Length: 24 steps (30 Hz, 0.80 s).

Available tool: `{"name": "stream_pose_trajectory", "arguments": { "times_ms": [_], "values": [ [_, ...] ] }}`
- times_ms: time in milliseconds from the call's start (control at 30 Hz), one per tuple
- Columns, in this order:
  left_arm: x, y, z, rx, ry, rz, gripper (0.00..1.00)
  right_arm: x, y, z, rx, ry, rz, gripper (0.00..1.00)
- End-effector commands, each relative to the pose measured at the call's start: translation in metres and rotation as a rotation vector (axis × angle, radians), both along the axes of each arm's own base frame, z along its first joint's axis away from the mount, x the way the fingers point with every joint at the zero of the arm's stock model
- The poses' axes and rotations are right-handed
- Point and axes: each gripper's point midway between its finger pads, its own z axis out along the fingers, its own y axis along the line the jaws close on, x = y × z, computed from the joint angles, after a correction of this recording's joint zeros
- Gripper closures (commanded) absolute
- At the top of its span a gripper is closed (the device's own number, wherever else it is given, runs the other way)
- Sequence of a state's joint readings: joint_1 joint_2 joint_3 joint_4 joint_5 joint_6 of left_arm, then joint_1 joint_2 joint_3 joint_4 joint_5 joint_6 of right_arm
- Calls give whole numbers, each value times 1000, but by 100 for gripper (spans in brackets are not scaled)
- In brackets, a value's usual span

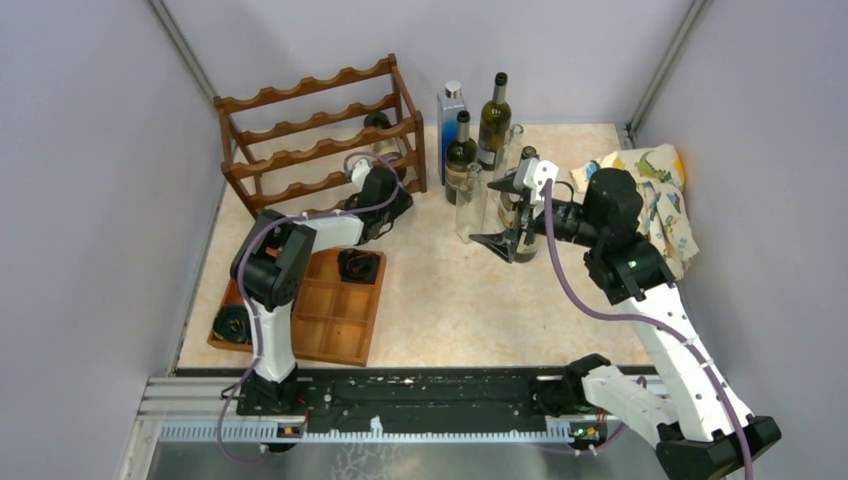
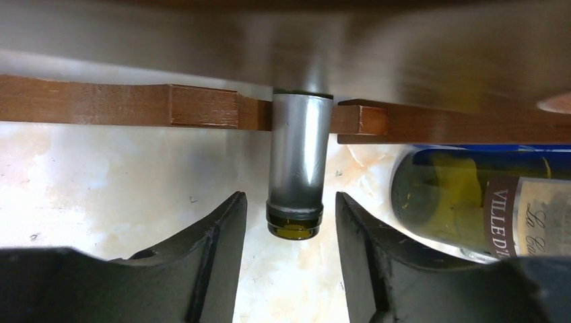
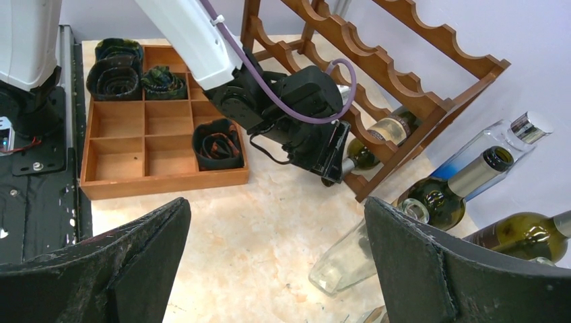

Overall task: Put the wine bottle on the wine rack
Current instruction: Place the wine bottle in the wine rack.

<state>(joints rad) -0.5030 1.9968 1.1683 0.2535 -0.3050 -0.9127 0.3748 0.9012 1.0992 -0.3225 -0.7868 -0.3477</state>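
The wine rack point(image 1: 320, 125) stands at the back left, a dark red-brown frame with scalloped rails. A wine bottle point(image 1: 384, 145) lies in its lowest tier, near the right end. In the left wrist view its silver-foiled neck point(image 2: 296, 168) pokes out under the front rail point(image 2: 121, 104). My left gripper point(image 2: 289, 195) is open with a finger on each side of the bottle's mouth, and a gap shows on both sides. The right wrist view shows that gripper point(image 3: 330, 151) at the rack's lower front corner. My right gripper point(image 1: 492, 212) is wide open and empty, right of centre by the standing bottles.
Several bottles point(image 1: 495, 115) stand at the back centre, among them a blue one point(image 1: 450, 110) and a clear glass one point(image 3: 350, 259). A flat wooden compartment tray point(image 1: 330, 320) with rolled dark belts lies under my left arm. A patterned cloth point(image 1: 660, 185) lies at the right wall.
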Motion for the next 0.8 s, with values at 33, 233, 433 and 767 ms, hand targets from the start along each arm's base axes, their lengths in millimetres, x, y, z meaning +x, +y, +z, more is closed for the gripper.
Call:
{"name": "stream_pose_trajectory", "arguments": {
  "times_ms": [33, 233, 433, 767],
  "values": [
    [-6, 5, -5, 3, 15, -1, 31, -5, -4, 19, 13, -72, -1, 2],
    [-37, 2, -3, -26, 57, -82, 21, -7, -3, 16, 12, -67, 11, 2],
    [-75, -9, 9, -56, 85, -232, 20, -12, -2, 11, -1, -60, 42, 2],
    [-142, -17, 74, 15, -27, -607, 24, -24, -3, -7, -65, -39, 98, 2]
  ]
}}
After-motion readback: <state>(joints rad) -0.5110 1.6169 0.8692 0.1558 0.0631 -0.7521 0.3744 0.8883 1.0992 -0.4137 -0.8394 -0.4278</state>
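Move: The wine bottle already lies in the rack's bottom row at the right-hand end. Its neck sticks out between the left fingers, its middle about 13 cm ahead and 2 cm left, level with the hand. From this hand, the upright dark bottle stands 5 cm ahead and 10 cm right, the clear bottle 4 cm back and 12 cm right, and the wooden tray about 18 cm back and 20 cm left. From the right hand, the wine bottle is roughly 36 cm ahead, 15 cm left, 29 cm below. Straight back from the rack, the left hand draws off the already loosened bottle neck, some 11 cm in all, first dipping slightly and later climbing about 3.5 cm. Its fingers spread further at the start, from half to roughly four-fifths open, and the hand swings about 25 degrees clockwise as it leaves. The right hand, empty and wide open, barely starts easing back and down. ##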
